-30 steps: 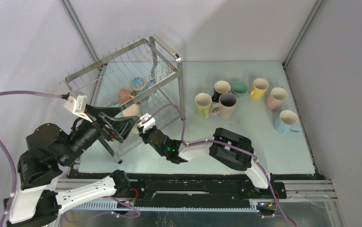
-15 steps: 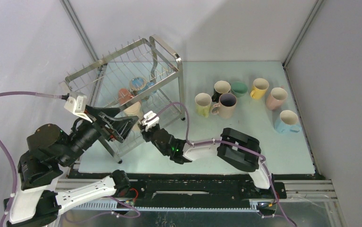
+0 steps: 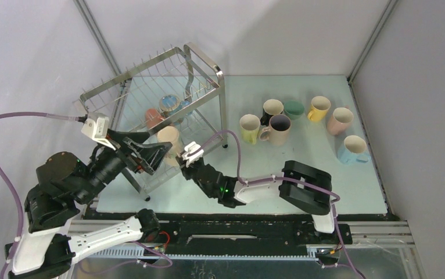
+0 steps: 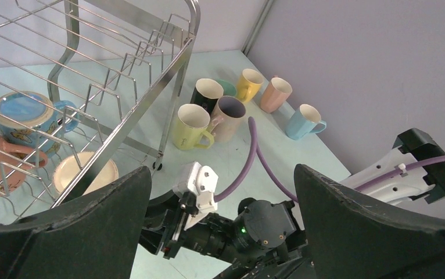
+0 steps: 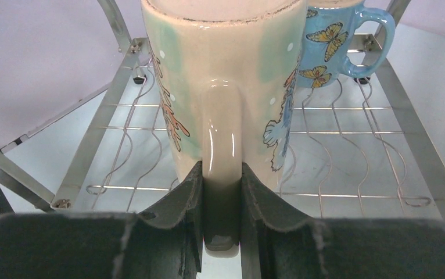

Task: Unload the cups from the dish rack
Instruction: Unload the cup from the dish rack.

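My right gripper [image 5: 222, 180] is shut on the loop handle of a beige painted cup [image 5: 226, 52], which is held upside down over the lower tier of the steel wire dish rack [image 5: 409, 139]. From above, that cup [image 3: 169, 138] sits at the rack's front right edge, with the right gripper [image 3: 180, 158] just in front of it. A blue butterfly cup [image 3: 169, 104] and an orange-red cup [image 3: 153, 118] lie deeper in the dish rack [image 3: 205, 64]. My left gripper [image 3: 153, 152] hangs open and empty by the rack's front, above the right wrist.
Several cups stand on the table to the right of the rack, among them a lime one [image 3: 248, 128], a black one [image 3: 272, 109], a yellow one [image 3: 318, 108] and a light blue one [image 3: 354, 149]. A purple cable [image 3: 234, 154] loops over the mat beside the right arm.
The right arm has drawn back toward the near right, carrying the beige cup a little way out of the rack's front. The left gripper has hardly moved.
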`<move>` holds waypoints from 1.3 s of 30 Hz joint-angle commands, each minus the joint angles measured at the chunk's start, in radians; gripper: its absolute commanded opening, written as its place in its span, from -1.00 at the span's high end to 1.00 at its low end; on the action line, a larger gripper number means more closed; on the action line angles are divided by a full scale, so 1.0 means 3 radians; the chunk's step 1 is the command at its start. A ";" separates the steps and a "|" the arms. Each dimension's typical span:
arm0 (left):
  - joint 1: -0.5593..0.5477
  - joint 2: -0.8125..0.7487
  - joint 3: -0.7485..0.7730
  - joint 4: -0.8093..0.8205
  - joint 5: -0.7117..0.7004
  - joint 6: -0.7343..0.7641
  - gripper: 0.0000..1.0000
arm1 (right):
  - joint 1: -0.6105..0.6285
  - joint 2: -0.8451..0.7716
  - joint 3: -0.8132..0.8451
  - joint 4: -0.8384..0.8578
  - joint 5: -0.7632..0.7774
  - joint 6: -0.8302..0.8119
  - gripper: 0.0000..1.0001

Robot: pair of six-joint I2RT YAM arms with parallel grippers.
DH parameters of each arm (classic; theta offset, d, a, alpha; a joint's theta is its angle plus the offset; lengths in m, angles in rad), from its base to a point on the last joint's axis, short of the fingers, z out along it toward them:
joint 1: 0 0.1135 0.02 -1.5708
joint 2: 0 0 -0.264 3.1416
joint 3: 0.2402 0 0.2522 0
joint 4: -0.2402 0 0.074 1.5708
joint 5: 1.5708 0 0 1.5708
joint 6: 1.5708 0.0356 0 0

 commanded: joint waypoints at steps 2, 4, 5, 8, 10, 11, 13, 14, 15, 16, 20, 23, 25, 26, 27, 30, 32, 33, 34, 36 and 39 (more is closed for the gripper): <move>-0.0010 0.0049 -0.0121 0.0221 0.0069 -0.0085 -1.00 | 0.0079 -0.0503 -0.0099 0.0706 0.0181 -0.0019 1.00; -0.0007 0.0070 -0.0135 0.0265 0.0086 -0.0096 -1.00 | 0.0096 -0.0581 -0.0199 0.0693 0.0205 0.0009 1.00; -0.0006 0.0085 -0.0142 0.0288 0.0094 -0.0103 -1.00 | 0.0106 -0.0619 -0.0240 0.0682 0.0217 0.0024 1.00; -0.0007 0.0124 -0.0151 0.0360 0.0118 -0.0107 -1.00 | 0.0145 -0.0736 -0.0375 0.0664 0.0265 0.0039 1.00; -0.0008 0.0154 -0.0170 0.0418 0.0134 -0.0112 -1.00 | 0.0154 -0.0850 -0.0485 0.0652 0.0305 0.0094 1.00; -0.0006 0.0165 -0.0179 0.0447 0.0141 -0.0114 -1.00 | 0.0154 -0.0902 -0.0548 0.0630 0.0318 0.0132 1.00; -0.0006 0.0198 -0.0198 0.0524 0.0150 -0.0124 -1.00 | 0.0156 -0.1031 -0.0673 0.0578 0.0339 0.0221 1.00; -0.0007 0.0217 -0.0203 0.0553 0.0155 -0.0127 -1.00 | 0.0157 -0.1097 -0.0741 0.0551 0.0343 0.0274 1.00; -0.0004 0.0236 -0.0203 0.0579 0.0161 -0.0127 -1.00 | 0.0157 -0.1178 -0.0805 0.0514 0.0339 0.0316 1.00; -0.0006 0.0252 -0.0204 0.0609 0.0164 -0.0134 -1.00 | 0.0163 -0.1251 -0.0865 0.0453 0.0346 0.0356 1.00; -0.0006 0.0305 -0.0255 0.0763 0.0177 -0.0156 -1.00 | 0.0190 -0.1603 -0.1106 0.0251 0.0406 0.0461 1.00; -0.0003 0.0372 -0.0282 0.0881 0.0223 -0.0185 -1.00 | 0.0190 -0.1915 -0.1337 0.0058 0.0432 0.0595 1.00; -0.0003 0.0429 -0.0280 0.0945 0.0253 -0.0204 -1.00 | 0.0190 -0.2163 -0.1471 -0.0111 0.0470 0.0661 1.00; -0.0003 0.0457 -0.0277 0.0977 0.0270 -0.0211 -1.00 | 0.0190 -0.2329 -0.1529 -0.0211 0.0495 0.0691 1.00; -0.0003 0.0488 -0.0275 0.1018 0.0286 -0.0220 -1.00 | 0.0191 -0.2463 -0.1583 -0.0311 0.0525 0.0720 1.00; -0.0003 0.0607 -0.0267 0.1114 0.0338 -0.0249 -1.00 | 0.0179 -0.2833 -0.1676 -0.0693 0.0621 0.0824 1.00; -0.0003 0.0692 -0.0272 0.1190 0.0380 -0.0272 -1.00 | 0.0155 -0.3076 -0.1728 -0.0926 0.0669 0.0903 1.00; -0.0003 0.0739 -0.0275 0.1236 0.0401 -0.0289 -1.00 | 0.0137 -0.3198 -0.1756 -0.1020 0.0685 0.0919 1.00; -0.0004 0.0784 -0.0282 0.1281 0.0428 -0.0317 -1.00 | 0.0115 -0.3322 -0.1775 -0.1159 0.0692 0.0958 1.00; -0.0006 0.0883 -0.0290 0.1371 0.0472 -0.0362 -1.00 | 0.0047 -0.3563 -0.1783 -0.1391 0.0680 0.1030 1.00; 0.0004 0.1019 -0.0279 0.1504 0.0510 -0.0424 -1.00 | -0.0103 -0.3925 -0.1779 -0.1652 0.0590 0.1095 1.00</move>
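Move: The beige mug hangs upside down by its handle from the right fingers, its middle about 5 cm ahead, 4 cm left and 3 cm above them, at the rack's front. From the right hand, the yellow-green cup stands on the table some 23 cm ahead, 25 cm right and 12 cm down, with the dark-lined cup 12 cm farther right. From the empty left hand, the mug is about 16 cm ahead, 5 cm left and 25 cm below. The beige mug, still pinched by its handle, is carried away from the rack to the right, about 22 cm and gathering speed, towards the cups on the table; the right hand also draws back some 5 cm, climbs about 8 cm, mostly late, and tilts roughly 15 degrees. Overhead, the left hand, fingers kept wide open, shifts about 11 cm right and a little forward, nearing the mug. ##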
